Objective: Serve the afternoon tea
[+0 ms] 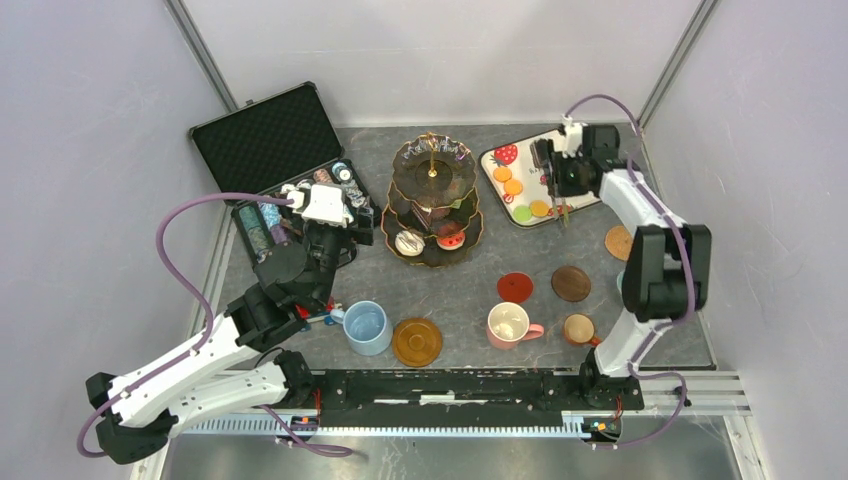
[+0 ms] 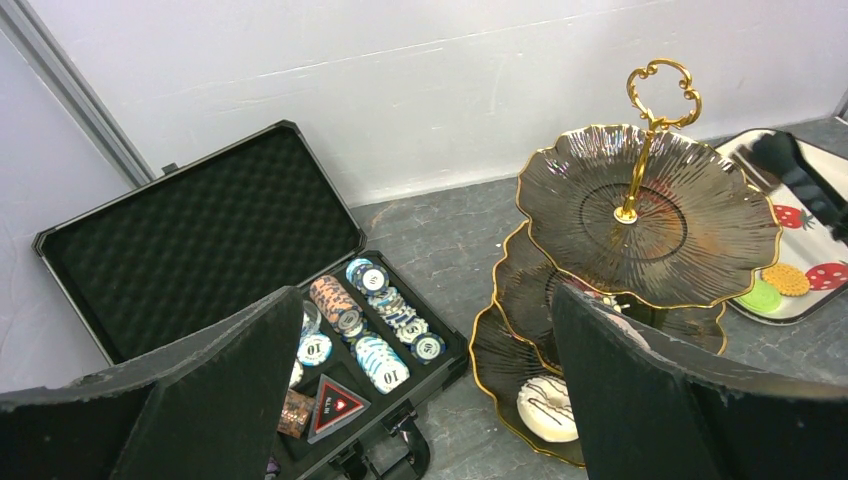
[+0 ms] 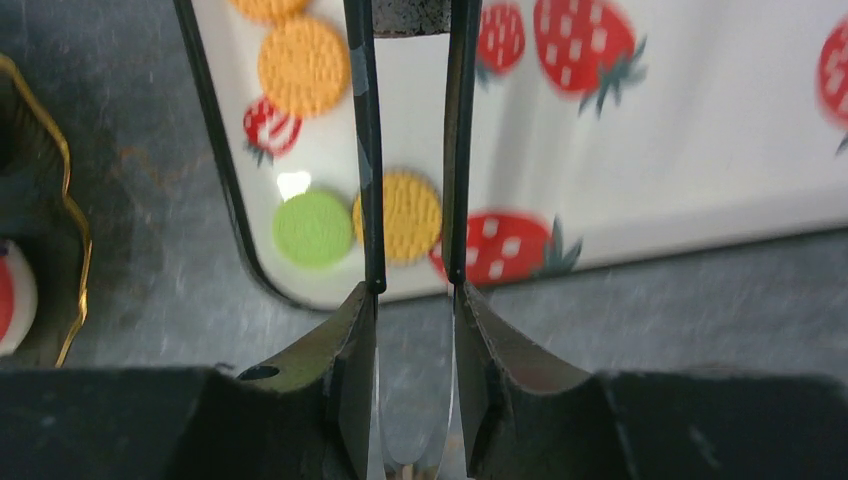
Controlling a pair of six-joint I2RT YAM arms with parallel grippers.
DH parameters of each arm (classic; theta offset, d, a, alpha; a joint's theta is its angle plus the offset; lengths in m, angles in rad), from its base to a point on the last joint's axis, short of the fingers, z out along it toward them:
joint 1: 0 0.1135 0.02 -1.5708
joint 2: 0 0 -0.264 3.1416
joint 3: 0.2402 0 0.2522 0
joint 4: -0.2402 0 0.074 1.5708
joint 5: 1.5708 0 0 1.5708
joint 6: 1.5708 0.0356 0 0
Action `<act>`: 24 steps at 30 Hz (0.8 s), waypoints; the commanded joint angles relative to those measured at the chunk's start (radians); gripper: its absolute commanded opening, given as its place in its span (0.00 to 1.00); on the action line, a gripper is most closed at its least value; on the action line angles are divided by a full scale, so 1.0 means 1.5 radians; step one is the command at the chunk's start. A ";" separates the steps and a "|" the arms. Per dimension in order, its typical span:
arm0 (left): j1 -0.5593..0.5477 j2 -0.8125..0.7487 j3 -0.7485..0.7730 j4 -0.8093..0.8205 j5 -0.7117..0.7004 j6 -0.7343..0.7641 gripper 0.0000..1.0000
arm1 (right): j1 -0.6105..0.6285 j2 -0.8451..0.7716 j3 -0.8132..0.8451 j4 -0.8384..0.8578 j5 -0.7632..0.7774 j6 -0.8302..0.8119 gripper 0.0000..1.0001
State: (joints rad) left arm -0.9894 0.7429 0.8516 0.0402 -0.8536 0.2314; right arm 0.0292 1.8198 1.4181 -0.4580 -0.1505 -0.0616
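The dark three-tier gold-rimmed stand (image 1: 432, 200) (image 2: 640, 210) stands mid-table, a white donut (image 2: 548, 408) on its bottom tier. My left gripper (image 1: 335, 235) (image 2: 428, 300) hangs open and empty between the stand and the poker case. My right gripper (image 1: 556, 180) (image 3: 412, 290) is over the strawberry-print tray (image 1: 492, 190) (image 3: 650, 150), shut on metal tongs (image 3: 367, 150). The tong arms pass either side of a yellow macaron (image 3: 400, 215), beside a green macaron (image 3: 313, 228). Their tips point to the bottom of the view. Blue mug (image 1: 367, 327), pink mug (image 1: 510, 325) and small brown mug (image 1: 579, 329) stand near the front.
The open black case of poker chips (image 1: 270, 165) (image 2: 200, 240) lies at the back left. Round coasters lie loose: amber (image 1: 417, 341), red (image 1: 515, 287), dark brown (image 1: 571, 283), tan (image 1: 617, 242). Orange macarons (image 1: 508, 180) sit on the tray. Walls close in the back and both sides.
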 commanded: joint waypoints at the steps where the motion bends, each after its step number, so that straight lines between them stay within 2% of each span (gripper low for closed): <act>1: 0.004 -0.006 0.023 0.015 0.005 -0.027 1.00 | -0.003 -0.165 -0.173 0.125 -0.091 0.119 0.00; 3: 0.003 -0.006 0.028 0.017 -0.004 -0.025 1.00 | 0.008 -0.228 -0.251 0.155 -0.124 0.140 0.00; 5: 0.003 -0.006 0.038 0.011 0.000 -0.033 1.00 | 0.016 -0.292 -0.302 0.152 -0.115 0.145 0.00; 11: 0.003 0.005 0.102 -0.055 0.007 -0.065 1.00 | 0.071 -0.466 -0.403 0.089 -0.115 0.118 0.00; 18: 0.002 -0.007 0.183 -0.144 0.030 -0.142 1.00 | 0.147 -0.601 -0.475 0.047 -0.132 0.158 0.00; 24: 0.002 -0.006 0.194 -0.203 0.023 -0.127 1.00 | 0.182 -0.652 -0.506 0.072 -0.181 0.209 0.00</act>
State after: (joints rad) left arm -0.9894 0.7376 1.1305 -0.1883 -0.8165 0.0761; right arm 0.2798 0.8757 0.6724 -0.4053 -0.3576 0.1833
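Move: Some 37 cm to the left and 8 cm back of the right hand, roughly level with it, is the middle tier of the tiered stand, where the cake slice held in the tongs seems bound. The tray lies about 11 cm below with its middle 9 cm ahead, and the red coaster 23 cm back, 12 cm left and 12 cm down. From the left hand that tier is about 12 cm ahead, 22 cm right and 24 cm below. Drawing the tongs back off the tray, the right hand sweeps first straight back, then back and left, some 24 cm in all, rising a little midway. It rolls its left side up by about 20 degrees and turns counter-clockwise; the fingers keep their grip on the tongs, the tongs theirs on the cake slice, which comes towards the stand. Meanwhile the empty, open left hand rises about 7 cm. ##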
